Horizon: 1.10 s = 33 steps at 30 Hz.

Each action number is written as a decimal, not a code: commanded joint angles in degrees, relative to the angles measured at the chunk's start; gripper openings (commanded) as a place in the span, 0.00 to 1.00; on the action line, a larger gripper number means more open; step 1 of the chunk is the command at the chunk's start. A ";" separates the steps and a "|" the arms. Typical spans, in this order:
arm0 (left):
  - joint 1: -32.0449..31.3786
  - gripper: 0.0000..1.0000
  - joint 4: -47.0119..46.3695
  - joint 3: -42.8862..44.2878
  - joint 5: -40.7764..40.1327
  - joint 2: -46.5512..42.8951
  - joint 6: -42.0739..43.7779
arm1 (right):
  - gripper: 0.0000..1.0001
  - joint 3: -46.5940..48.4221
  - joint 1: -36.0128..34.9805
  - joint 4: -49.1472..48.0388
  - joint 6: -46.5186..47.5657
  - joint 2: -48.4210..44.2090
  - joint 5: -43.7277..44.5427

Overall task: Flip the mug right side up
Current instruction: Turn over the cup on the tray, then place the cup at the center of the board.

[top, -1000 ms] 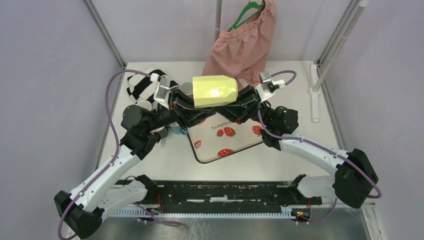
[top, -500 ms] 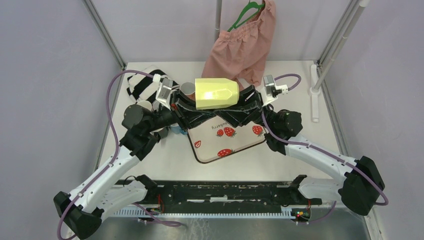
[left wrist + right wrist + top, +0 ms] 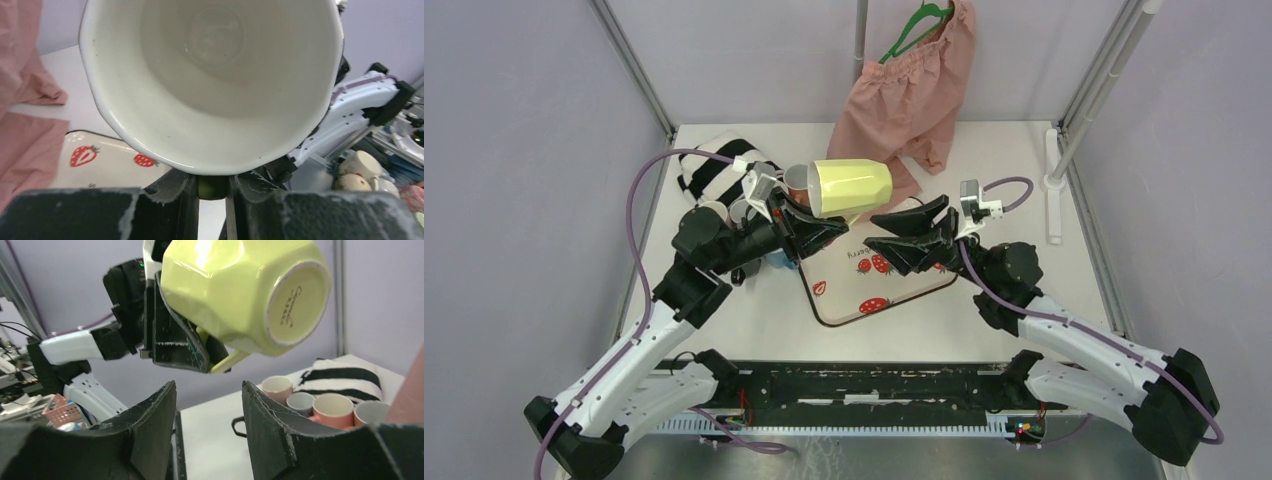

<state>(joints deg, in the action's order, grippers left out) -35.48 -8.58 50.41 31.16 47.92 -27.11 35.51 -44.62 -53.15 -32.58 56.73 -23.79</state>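
Note:
The yellow-green mug (image 3: pixel 852 186) hangs in the air on its side above the table's middle, with its base toward the right arm. My left gripper (image 3: pixel 822 218) is shut on the mug's handle (image 3: pixel 212 188); in the left wrist view the white inside of the mug (image 3: pixel 215 75) fills the frame. My right gripper (image 3: pixel 896 234) stands open, a short way right of the mug and lower, nothing between its fingers. The right wrist view shows the mug (image 3: pixel 240 290) above that open gripper (image 3: pixel 209 390), its round base facing the camera.
A strawberry-print tray (image 3: pixel 879 280) lies under the grippers. Several cups (image 3: pixel 320 407) stand by a striped cloth (image 3: pixel 709 170) at the left. Pink shorts (image 3: pixel 909 95) hang on a green hanger at the back. A white post (image 3: pixel 1054 185) stands at the right.
My right gripper has opened, let go of the mug and drawn back to the right and lower. The left gripper keeps the mug, which has shifted slightly away from the right arm.

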 commanded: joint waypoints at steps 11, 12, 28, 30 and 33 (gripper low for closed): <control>0.06 0.02 18.98 2.85 -13.76 -5.38 9.42 | 0.57 -8.44 -0.23 18.23 13.01 -9.69 10.10; 0.06 0.02 20.84 2.63 -14.83 -5.83 9.49 | 0.57 -8.36 -0.32 18.81 13.37 -9.70 10.19; 0.06 0.02 41.24 -1.64 -33.02 -7.47 3.01 | 0.58 -10.28 -0.26 19.49 14.11 -9.61 11.31; 0.06 0.02 41.55 -2.43 -33.95 -7.96 1.05 | 0.58 -10.20 -0.27 19.70 14.29 -9.44 11.25; 0.02 0.02 44.24 -2.58 -34.71 -7.08 -0.92 | 0.58 -10.19 -0.24 20.25 14.51 -9.40 11.27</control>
<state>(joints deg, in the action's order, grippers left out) -35.44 37.87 46.54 -0.40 41.36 -23.40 25.36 -44.62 -32.45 -19.16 47.77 -13.41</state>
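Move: My left hand already holds the yellow mug by its handle, lying on its side in the air. The blue mug, beside which bare table lies, is about 15 cm to its left, 3 cm farther out and 29 below; the black mug stands 7 cm left of the blue one and 4 nearer me, a pink mug 15 cm beyond the blue one and 3 left, the tray's middle 21 cm right of the blue one. From my right hand the blue mug lies some 22 cm left, 5 ahead, 29 below. Keeping my left fingers shut on the handle, I lower the yellow mug about 18 cm and carry it some 10 cm left, off the tray's side towards the blue mug, while my wrist rolls the fingers from pointing right to pointing forward-right and down, some 50 degrees in all. My open, empty right hand sinks about 12 cm, its upturned fingers levelling out. ##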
